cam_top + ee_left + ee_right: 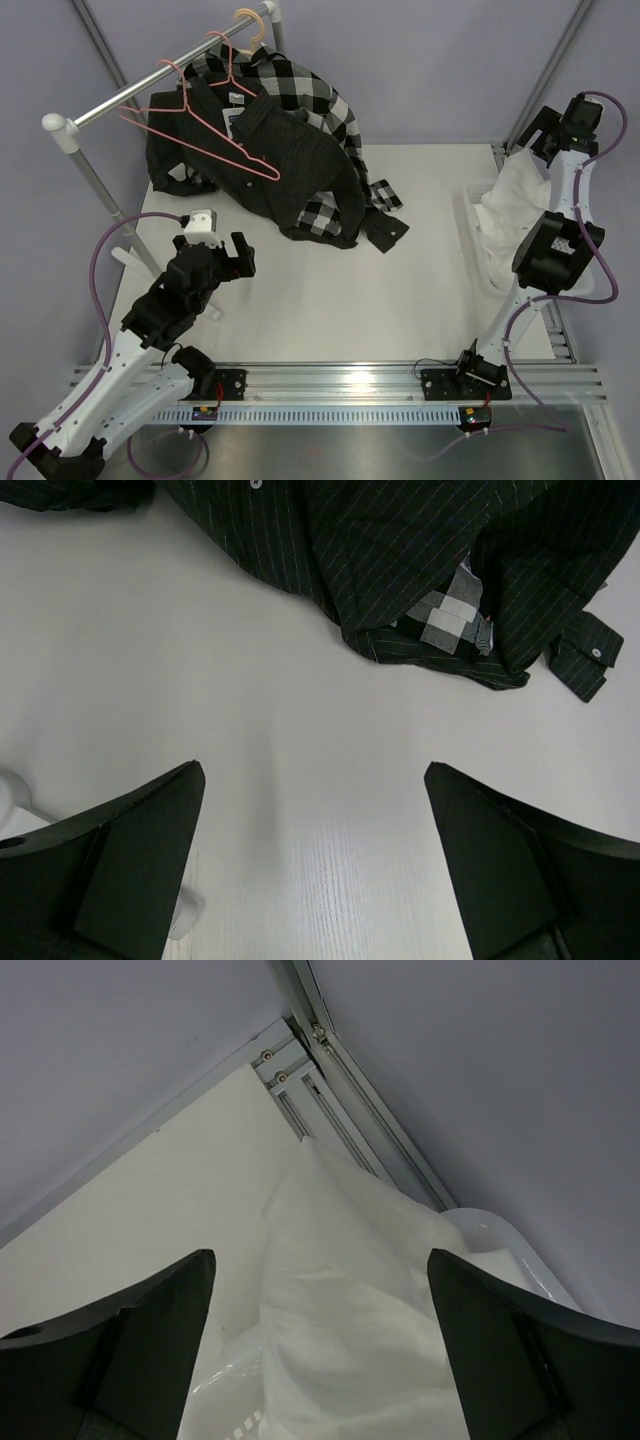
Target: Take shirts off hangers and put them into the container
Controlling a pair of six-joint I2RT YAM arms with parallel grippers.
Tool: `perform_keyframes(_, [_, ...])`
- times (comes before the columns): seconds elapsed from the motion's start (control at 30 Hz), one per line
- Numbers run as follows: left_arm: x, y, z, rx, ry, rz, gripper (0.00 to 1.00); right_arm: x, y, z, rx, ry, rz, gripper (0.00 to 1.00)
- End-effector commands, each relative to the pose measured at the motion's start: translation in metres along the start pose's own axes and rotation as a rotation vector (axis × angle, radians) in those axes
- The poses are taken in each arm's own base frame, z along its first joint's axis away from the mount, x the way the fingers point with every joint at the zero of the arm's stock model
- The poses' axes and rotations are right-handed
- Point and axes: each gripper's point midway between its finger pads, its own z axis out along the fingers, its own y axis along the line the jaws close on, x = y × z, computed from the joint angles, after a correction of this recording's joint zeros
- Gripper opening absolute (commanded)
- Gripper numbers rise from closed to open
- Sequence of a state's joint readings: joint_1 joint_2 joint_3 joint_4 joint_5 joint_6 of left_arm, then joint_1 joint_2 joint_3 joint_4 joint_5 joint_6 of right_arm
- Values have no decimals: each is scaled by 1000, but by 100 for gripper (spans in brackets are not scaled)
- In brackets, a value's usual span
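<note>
A dark striped shirt (290, 165) and a black-and-white check shirt (310, 95) lie heaped together, trailing from the rail onto the table at the back left. Two pink hangers (215, 125) and a beige hanger (252, 25) hook over the rail. My left gripper (243, 255) hovers open over bare table, just short of the dark shirt (420, 550); nothing sits between its fingers. A white shirt (515, 195) is bunched in the container (472, 235) at the right edge. My right gripper (537, 135) stands open above the white shirt (350, 1310), holding nothing.
The silver rail (160, 80) runs diagonally at the back left on a white-capped post (60, 130). A dark cuff (388, 228) sticks out toward the table's middle. An aluminium frame post (350, 1070) runs close behind the container rim (510, 1250).
</note>
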State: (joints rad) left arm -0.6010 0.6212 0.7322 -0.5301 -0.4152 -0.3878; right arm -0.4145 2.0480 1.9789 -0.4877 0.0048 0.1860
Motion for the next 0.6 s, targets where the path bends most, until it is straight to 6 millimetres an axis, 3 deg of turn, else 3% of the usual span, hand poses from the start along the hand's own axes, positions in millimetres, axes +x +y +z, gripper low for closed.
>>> perform_keyframes(0.0, [-11, -2, -1, 13, -35, -7, 99, 5, 9, 8, -57, 41, -57, 97])
perform_keyframes(0.23, [-8, -1, 1, 4, -24, -2, 99, 35, 6, 33, -72, 124, -81, 94])
perform_keyframes(0.37, [-8, -1, 1, 3, -23, -2, 99, 43, 4, 39, -71, 135, -81, 83])
perform_keyframes(0.57, [-8, -2, 1, 8, -21, -2, 99, 46, 2, 43, -61, 128, -69, 40])
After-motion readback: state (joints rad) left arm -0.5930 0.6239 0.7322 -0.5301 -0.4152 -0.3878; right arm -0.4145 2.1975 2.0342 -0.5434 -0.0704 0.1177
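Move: The raised corner of the white shirt, peaking up over the container's far end, is some 8 cm below the right gripper and only about 1 cm ahead and 1 cm left. The rest of the white shirt slopes down about 7 cm back, 5 cm left and 14 cm lower. The container's middle is roughly 13 cm back, 5 cm left and 17 cm down. From the left gripper the raised corner is some 30 cm ahead, 80 cm right and 8 cm lower. Lower the open right gripper about 7 cm, almost straight down over the white shirt's raised corner, tipping the fingers some 8 degrees further downward on the way. Near the bottom start closing, then hold the height and keep closing to under half open, so that the fingertips straddle and begin to pinch the fold just behind the peak. ##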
